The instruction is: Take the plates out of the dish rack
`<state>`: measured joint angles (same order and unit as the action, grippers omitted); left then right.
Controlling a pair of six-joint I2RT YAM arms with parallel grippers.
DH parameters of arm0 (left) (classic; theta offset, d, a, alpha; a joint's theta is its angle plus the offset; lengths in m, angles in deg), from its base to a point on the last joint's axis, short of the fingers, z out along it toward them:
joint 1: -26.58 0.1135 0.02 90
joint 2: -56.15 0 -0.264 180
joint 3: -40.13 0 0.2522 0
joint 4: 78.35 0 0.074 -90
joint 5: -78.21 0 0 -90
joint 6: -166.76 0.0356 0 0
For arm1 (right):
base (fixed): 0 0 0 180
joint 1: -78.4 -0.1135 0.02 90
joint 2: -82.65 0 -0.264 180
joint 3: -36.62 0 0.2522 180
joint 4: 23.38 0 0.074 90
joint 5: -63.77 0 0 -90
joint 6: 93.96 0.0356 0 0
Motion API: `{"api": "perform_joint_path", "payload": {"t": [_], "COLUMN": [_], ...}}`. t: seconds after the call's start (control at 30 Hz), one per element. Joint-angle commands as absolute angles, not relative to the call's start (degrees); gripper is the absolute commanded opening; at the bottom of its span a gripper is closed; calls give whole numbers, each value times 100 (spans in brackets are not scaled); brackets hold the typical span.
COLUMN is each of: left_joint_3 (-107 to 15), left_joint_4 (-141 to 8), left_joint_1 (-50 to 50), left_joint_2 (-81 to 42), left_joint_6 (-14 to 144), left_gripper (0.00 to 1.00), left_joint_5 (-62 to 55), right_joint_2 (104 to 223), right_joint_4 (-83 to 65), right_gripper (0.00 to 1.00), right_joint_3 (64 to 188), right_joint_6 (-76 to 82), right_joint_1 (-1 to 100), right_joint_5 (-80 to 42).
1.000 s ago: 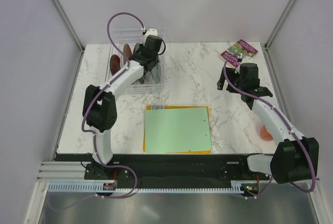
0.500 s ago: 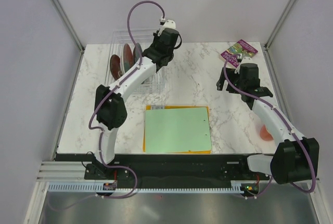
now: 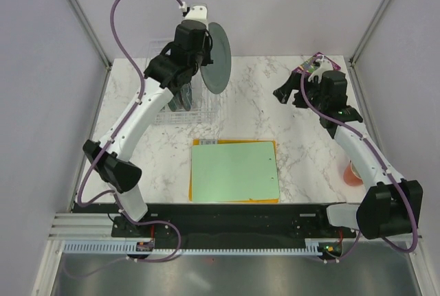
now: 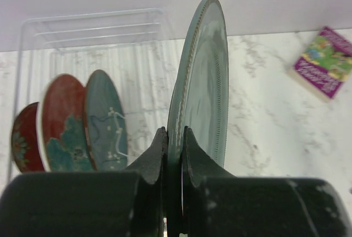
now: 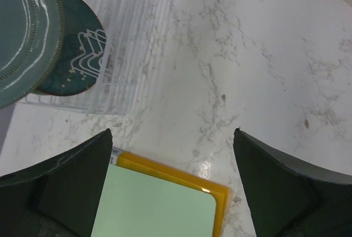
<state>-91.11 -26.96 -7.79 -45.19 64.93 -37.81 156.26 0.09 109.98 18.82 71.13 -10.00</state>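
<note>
My left gripper (image 4: 171, 132) is shut on the lower rim of the large grey-green plate (image 4: 203, 83) and holds it upright, lifted above the right end of the clear dish rack (image 4: 93, 28). In the top view this plate (image 3: 218, 55) hangs beside the left gripper (image 3: 198, 50), over the rack (image 3: 206, 107). Three plates stand in the rack's slots: dark teal (image 4: 107, 121), red with teal pattern (image 4: 63, 121) and small dark red (image 4: 25, 143). My right gripper (image 5: 171, 135) is open and empty over bare marble right of the rack (image 5: 137, 39); in the top view the right gripper (image 3: 286, 94) sits at mid-right.
A green board (image 3: 234, 170) lies on an orange board (image 3: 234, 143) at the table's near middle. An orange-red mug (image 3: 352, 174) stands near the right edge under the right arm. A purple book (image 3: 317, 64) lies at the back right corner.
The left arm has lifted the grey-green plate up out of the rack and swung it right. The right gripper has moved a little toward the back and turned toward the rack.
</note>
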Motion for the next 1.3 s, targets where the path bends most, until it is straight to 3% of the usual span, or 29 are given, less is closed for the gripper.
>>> {"api": "perform_joint_path", "payload": {"t": [0.0,0.27,0.73,0.9,1.27], "left_joint_3": [-9089,-7780,-6207,-4916,-4281], "left_joint_4": [-3198,-4436,-5825,-7316,-8655], "left_joint_1": [-770,-744,-472,248,460], "left_joint_2": [-4176,-3868,-2938,-2559,-3015], "left_joint_6": [5463,4425,3872,3072,2060], "left_gripper": [2,2,2,2,2], "left_joint_5": [-2683,-1207,-397,744,1607], "right_joint_2": [15727,16034,16448,16579,16984], "right_joint_4": [-1083,-2649,-2306,-2772,-3853], "right_gripper": [98,98,98,98,98], "right_joint_3": [11007,10742,10505,10356,10356], "right_joint_6": [2547,3373,3198,3523,4235], "right_joint_1": [7119,7110,7321,7611,7611], "right_joint_5": [-277,400,110,935,1912]}}
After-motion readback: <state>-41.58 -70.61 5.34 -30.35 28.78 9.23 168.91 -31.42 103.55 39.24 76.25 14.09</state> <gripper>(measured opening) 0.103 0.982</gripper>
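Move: The left hand already holds the grey-green plate clear of the rack, its middle some 6 cm ahead, 2 cm right and 5 cm below. The open right fingers wait about 20 cm to this hand's right, 5 cm back and 13 cm lower; from the right hand the plate lies about 18 cm left, 10 cm ahead and 8 cm up. The plates still racked stand roughly 10 cm ahead, 7 cm left and 23 cm below the left hand. Down and rightward the left arm carries the plate, dropping about 12 cm and drawing slightly back, then easing up and left again before a last small dip; all the while it rolls nearly 50 degrees, swinging the plate's lower edge towards the right hand. The right hand, fingers wide open, shifts left and up, sinks, edges forward and rolls its left side up. ##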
